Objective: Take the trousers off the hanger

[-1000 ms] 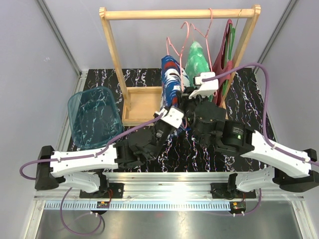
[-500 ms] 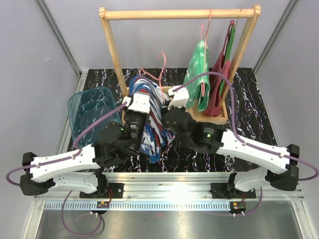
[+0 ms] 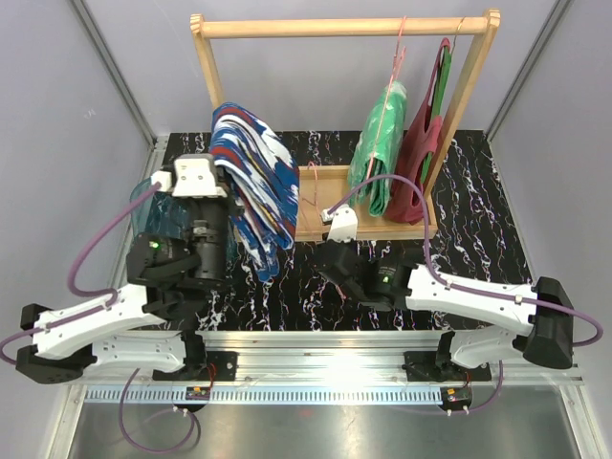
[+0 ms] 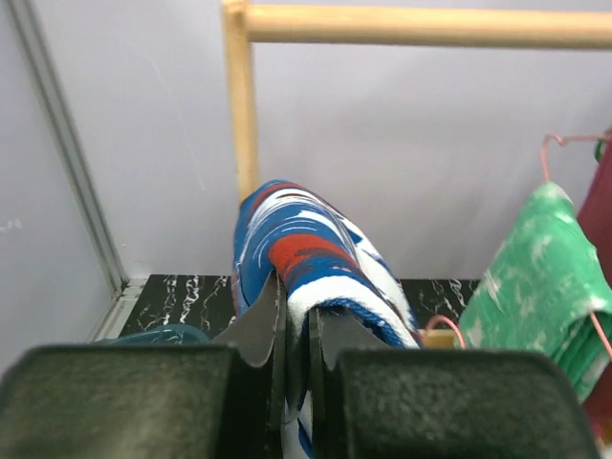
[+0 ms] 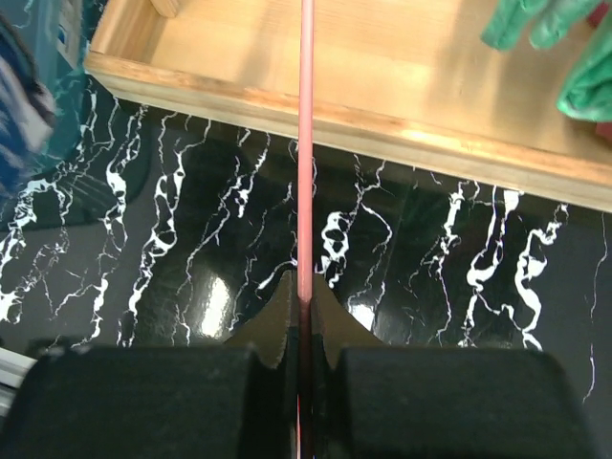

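Note:
My left gripper (image 3: pixel 222 170) is shut on the dark blue trousers with red and white patches (image 3: pixel 253 186) and holds them up off the table, left of the rack's base; the cloth drapes over the fingers in the left wrist view (image 4: pixel 306 239). My right gripper (image 3: pixel 328 214) is shut on a bare pink wire hanger (image 5: pixel 306 143), low over the table at the base's front edge. The green mottled trousers (image 3: pixel 378 143) hang on another pink hanger (image 3: pixel 396 57) from the rack's top bar (image 3: pixel 344 27).
A maroon garment (image 3: pixel 421 163) hangs at the rack's right end. The wooden base tray (image 3: pixel 382 228) lies under the garments. A teal bin (image 3: pixel 158 206) sits at the left, mostly hidden by my left arm. Grey walls close in on three sides.
My left gripper has carried the blue trousers left and up, away from the hanger. My right gripper has pulled the bare pink hanger down toward the table front.

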Controlling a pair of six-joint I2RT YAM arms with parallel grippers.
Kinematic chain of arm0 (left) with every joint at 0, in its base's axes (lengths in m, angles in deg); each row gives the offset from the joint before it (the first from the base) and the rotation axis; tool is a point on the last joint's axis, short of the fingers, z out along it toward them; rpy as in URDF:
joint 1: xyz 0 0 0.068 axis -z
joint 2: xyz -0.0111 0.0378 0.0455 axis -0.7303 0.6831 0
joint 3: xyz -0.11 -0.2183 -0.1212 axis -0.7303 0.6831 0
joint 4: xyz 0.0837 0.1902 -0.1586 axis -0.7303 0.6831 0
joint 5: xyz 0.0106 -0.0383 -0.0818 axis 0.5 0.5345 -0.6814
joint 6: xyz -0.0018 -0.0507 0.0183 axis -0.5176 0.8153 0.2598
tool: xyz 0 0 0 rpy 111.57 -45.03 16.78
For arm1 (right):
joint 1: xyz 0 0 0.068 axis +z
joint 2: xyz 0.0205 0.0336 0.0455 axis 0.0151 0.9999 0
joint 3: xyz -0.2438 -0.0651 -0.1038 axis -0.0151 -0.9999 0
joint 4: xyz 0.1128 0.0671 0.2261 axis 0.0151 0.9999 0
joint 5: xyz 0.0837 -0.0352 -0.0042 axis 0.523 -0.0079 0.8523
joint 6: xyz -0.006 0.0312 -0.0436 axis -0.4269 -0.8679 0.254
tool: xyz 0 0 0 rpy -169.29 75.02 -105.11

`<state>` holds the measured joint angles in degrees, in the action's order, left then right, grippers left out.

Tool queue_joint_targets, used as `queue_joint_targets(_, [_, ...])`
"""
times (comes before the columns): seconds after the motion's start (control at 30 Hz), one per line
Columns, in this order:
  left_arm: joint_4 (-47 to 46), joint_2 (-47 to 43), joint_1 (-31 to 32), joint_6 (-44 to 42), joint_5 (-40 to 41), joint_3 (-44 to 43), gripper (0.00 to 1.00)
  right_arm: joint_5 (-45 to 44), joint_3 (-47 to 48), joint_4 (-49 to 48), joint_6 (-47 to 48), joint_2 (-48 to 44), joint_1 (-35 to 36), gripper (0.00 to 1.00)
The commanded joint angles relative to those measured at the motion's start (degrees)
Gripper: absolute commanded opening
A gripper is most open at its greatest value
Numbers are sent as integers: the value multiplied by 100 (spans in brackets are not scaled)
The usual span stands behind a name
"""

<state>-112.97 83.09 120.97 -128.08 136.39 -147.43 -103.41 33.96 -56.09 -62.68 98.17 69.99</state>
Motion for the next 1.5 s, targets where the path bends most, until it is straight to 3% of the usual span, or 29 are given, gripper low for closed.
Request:
queue_joint_targets(0.0, [-814, -268, -225, -334, -82, -318, 0, -105, -89, -228, -328, -383, -66, 0])
queue_joint_targets(0.13, [-236, -373, -926, -203, 163, -300, 0, -271, -134, -26, -310, -725, -66, 0])
queue_joint_targets(0.4, [231, -769, -1683, -194, 857, 24, 0, -605, -248, 124, -3, -1499, -66, 0])
queue_joint_targets(0.57, [2496, -594, -3168, 1411, 902, -264, 0, -553, -160, 72, 278, -1903, -66, 0])
queue_joint_targets(0.7, [3952, -339, -4074, 2116, 711, -511, 0, -387, -2, 142, 524, -2097, -65, 0])
queue_joint_targets(0.83, [4792, 12, -4872, 2785, 314, -599, 0, -211, 95, 116, 665, -2316, -57, 0])
queue_joint_targets(0.97, [5267, 671, -5305, 3504, -283, -634, 0, 26, 147, -16, 771, -2440, -65, 0])
queue_joint_targets(1.13, [6435, 2436, -6219, 4585, -1100, -1486, 0, 387, 209, -60, 832, -2493, -66, 0])
queue_joint_targets(1.33, [7956, 4973, -6667, 5456, -1207, -3213, 0, 660, 296, -218, 990, -2502, -65, 0])
queue_joint_targets(1.47, [8511, 6021, -6800, 5677, -1023, -3928, 0, 835, 420, -166, 1061, -2457, -57, 0])
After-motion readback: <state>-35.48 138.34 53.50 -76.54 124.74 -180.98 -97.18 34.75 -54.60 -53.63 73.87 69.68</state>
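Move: The left hand, holding the top of the blue trousers, has the teal bin about 18 cm ahead, 14 cm to its left and some 45 cm below. From the same hand the rack's left post stands roughly 28 cm ahead and 3 cm left. From the right hand, which grips the empty pink hanger, the green garment hangs about 17 cm ahead and 13 cm right, a little higher; the rack tray lies 25 cm ahead, 4 cm right and 18 cm below. Leftwards first, about 20 cm nearly level, the left hand carries the pinched trousers while its wrist swings some 50 degrees counter-clockwise; then it dives forward and down over the teal bin, sinking roughly 30 cm in all as the fingers tip downward, still shut on the cloth. The right hand keeps the hanger pinched, rising and easing right with it before drifting slightly back left. ##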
